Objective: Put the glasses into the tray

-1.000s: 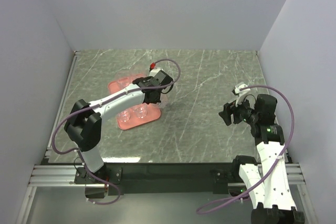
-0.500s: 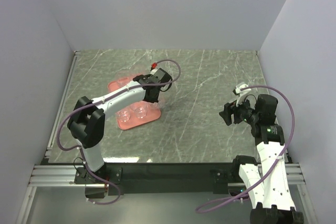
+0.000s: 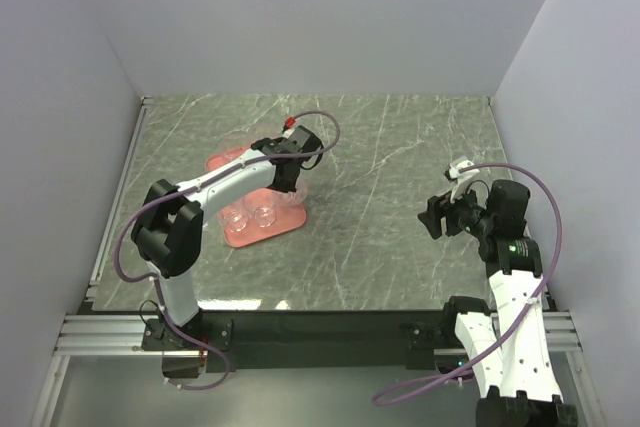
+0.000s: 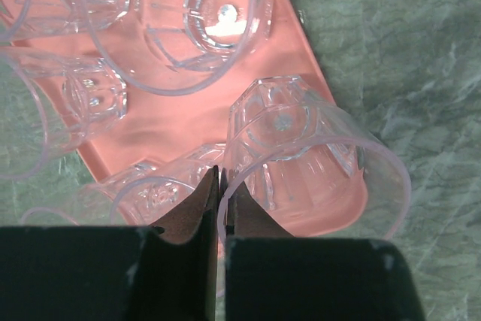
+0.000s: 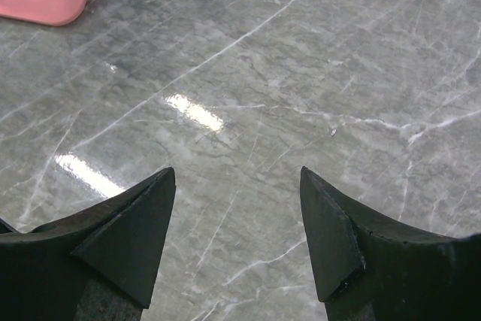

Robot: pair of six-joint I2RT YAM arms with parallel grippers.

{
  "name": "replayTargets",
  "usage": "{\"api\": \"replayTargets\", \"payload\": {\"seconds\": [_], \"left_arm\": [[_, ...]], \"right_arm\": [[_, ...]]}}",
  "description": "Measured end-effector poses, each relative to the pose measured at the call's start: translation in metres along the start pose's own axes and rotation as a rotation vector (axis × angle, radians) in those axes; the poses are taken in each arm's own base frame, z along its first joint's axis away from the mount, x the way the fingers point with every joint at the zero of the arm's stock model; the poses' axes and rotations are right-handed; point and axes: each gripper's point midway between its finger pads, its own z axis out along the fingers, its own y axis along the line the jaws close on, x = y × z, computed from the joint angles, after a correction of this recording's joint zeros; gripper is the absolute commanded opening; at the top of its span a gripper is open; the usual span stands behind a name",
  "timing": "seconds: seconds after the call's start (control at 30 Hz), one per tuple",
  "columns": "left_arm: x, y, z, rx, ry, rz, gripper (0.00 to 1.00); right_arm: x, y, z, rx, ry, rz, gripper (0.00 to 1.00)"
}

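Note:
The salmon-pink tray (image 3: pixel 240 237) lies left of the table's middle, with several clear glasses in it, two of them near its front (image 3: pixel 236 216) (image 3: pixel 264 214). My left gripper (image 3: pixel 285 180) hangs over the tray's right end. In the left wrist view the left gripper (image 4: pixel 219 174) is shut on the thin rim of one clear glass (image 4: pixel 293 148). That glass sits tilted over a corner of the tray (image 4: pixel 161 122), its base pointing away. More glasses (image 4: pixel 199 20) (image 4: pixel 75 103) stand around it. My right gripper (image 3: pixel 432 215) (image 5: pixel 237 178) hovers open over bare marble at the right, holding nothing.
The table is grey-green marble (image 3: pixel 400 147), enclosed by white walls at the back and both sides. A corner of the tray (image 5: pixel 52 1) shows at the top left of the right wrist view. Purple cables loop off both arms.
My left arm has shifted a little toward the back of the tray, still carrying the pinched glass. The right arm has not moved.

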Motion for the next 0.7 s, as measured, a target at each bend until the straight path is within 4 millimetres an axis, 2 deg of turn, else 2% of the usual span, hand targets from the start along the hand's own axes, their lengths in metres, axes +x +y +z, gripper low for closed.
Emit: {"api": "replayTargets", "payload": {"seconds": [0.23, 0.5, 0.7], "left_arm": [[-0.004, 0.007, 0.007, -0.009, 0.008, -0.003, 0.15], [-0.007, 0.003, 0.007, 0.01, 0.011, -0.004, 0.19], [-0.011, 0.0, 0.006, 0.024, 0.001, -0.011, 0.31]], "right_arm": [[0.0, 0.0, 0.0, 0.0, 0.0, 0.0, 0.74], [0.0, 0.0, 0.0, 0.002, 0.0, 0.001, 0.74], [0.0, -0.001, 0.0, 0.003, 0.0, 0.002, 0.74]]}}
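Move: At the near right part of the tray, the left hand pinches the rim of a tilted glass whose middle lies about 3 cm ahead, 3 cm to its right and 4 cm below. A standing glass is some 10 cm ahead and 1 cm left, another about 1 cm back and 4 cm left, both roughly 5 cm lower than the hand. The tilted glass lies some 14 cm ahead, 26 cm left and 14 cm below the idle right hand. Easing about 1 cm forward over the tray at almost unchanged height, the left hand opens its fingers from nearly shut to roughly a quarter wide and lets go of the glass's near-left rim. It drifts barely half a centimetre left and then back right, the wrist hardly turning, and ends with the rim still between the parted fingertips. ##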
